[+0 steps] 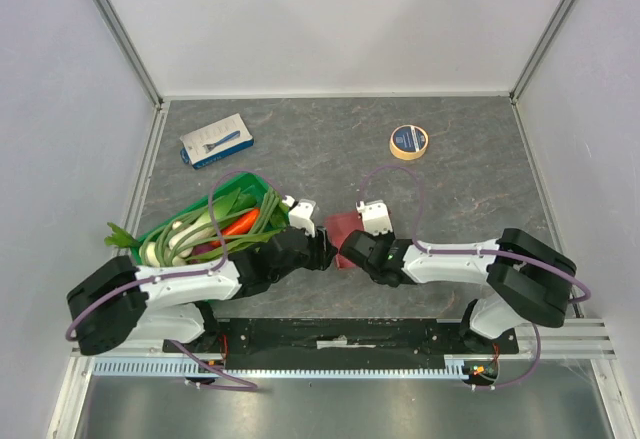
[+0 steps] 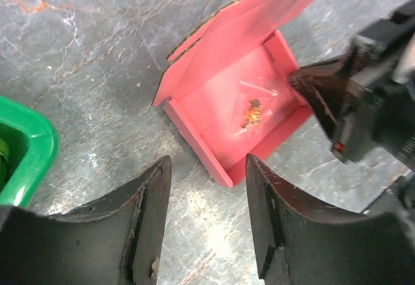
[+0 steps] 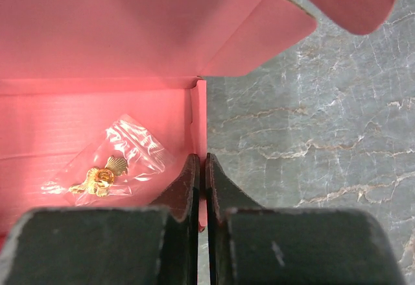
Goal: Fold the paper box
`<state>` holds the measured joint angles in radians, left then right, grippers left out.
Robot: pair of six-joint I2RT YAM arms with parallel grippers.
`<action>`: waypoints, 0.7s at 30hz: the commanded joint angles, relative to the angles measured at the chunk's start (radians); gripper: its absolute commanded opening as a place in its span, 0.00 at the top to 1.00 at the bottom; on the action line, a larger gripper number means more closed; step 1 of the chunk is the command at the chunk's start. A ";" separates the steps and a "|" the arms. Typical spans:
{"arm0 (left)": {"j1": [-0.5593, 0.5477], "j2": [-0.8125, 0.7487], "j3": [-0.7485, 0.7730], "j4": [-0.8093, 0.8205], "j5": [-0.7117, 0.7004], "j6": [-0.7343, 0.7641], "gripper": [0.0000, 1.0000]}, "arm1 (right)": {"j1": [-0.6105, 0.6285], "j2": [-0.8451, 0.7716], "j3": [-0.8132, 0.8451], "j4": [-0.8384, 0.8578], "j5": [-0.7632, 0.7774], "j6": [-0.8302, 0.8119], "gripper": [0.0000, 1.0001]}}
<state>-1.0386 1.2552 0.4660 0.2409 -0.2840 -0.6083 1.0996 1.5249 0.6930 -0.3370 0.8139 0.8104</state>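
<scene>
The pink paper box lies on the table between the two arms, a shallow tray with its lid flap raised. In the left wrist view the paper box is just beyond my left gripper, which stands open over bare table with nothing between its fingers. My right gripper is shut on the thin side wall of the paper box, one finger inside and one outside. A small clear bag with a gold trinket lies inside the tray. The right gripper also shows at the box's right wall.
A green crate of vegetables stands close to the left arm, its corner beside my left fingers. A blue-and-white flat package lies at the back left and a tape roll at the back right.
</scene>
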 commanded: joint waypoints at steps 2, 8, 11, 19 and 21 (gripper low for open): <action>-0.003 -0.175 -0.006 -0.080 0.011 0.024 0.41 | -0.087 -0.052 -0.047 0.122 -0.142 -0.119 0.92; 0.005 -0.390 -0.015 -0.225 -0.014 0.044 0.36 | -0.130 -0.062 -0.058 0.173 -0.217 -0.148 0.69; 0.023 -0.441 0.000 -0.298 -0.015 0.065 0.32 | -0.130 -0.109 -0.053 0.174 -0.263 -0.165 0.60; 0.155 -0.432 0.020 -0.293 0.158 0.113 0.24 | -0.167 -0.325 -0.001 0.086 -0.413 -0.319 0.43; 0.182 -0.404 0.034 -0.269 0.234 0.131 0.23 | -0.194 -0.380 0.011 0.069 -0.470 -0.391 0.40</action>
<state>-0.9100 0.8120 0.4538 -0.0505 -0.1974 -0.5453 0.9474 1.2400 0.6529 -0.2260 0.4618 0.5648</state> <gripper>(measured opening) 0.757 0.575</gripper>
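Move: The right fingertips pinch the paper box's right wall; the box's middle is about 5 cm to their left, 1 cm ahead and barely lower, its raised lid 5 cm ahead and 5 cm left. The bagged trinket lies about 5 cm left, level with them. From the left hand the box is about 4 cm ahead, 6 cm right and 6 cm below; the green crate's middle is some 24 cm left, 5 cm ahead. The right fingers open off the right wall and rise about 5 cm; the left hand lifts 7 cm, leftward, opening wider. ##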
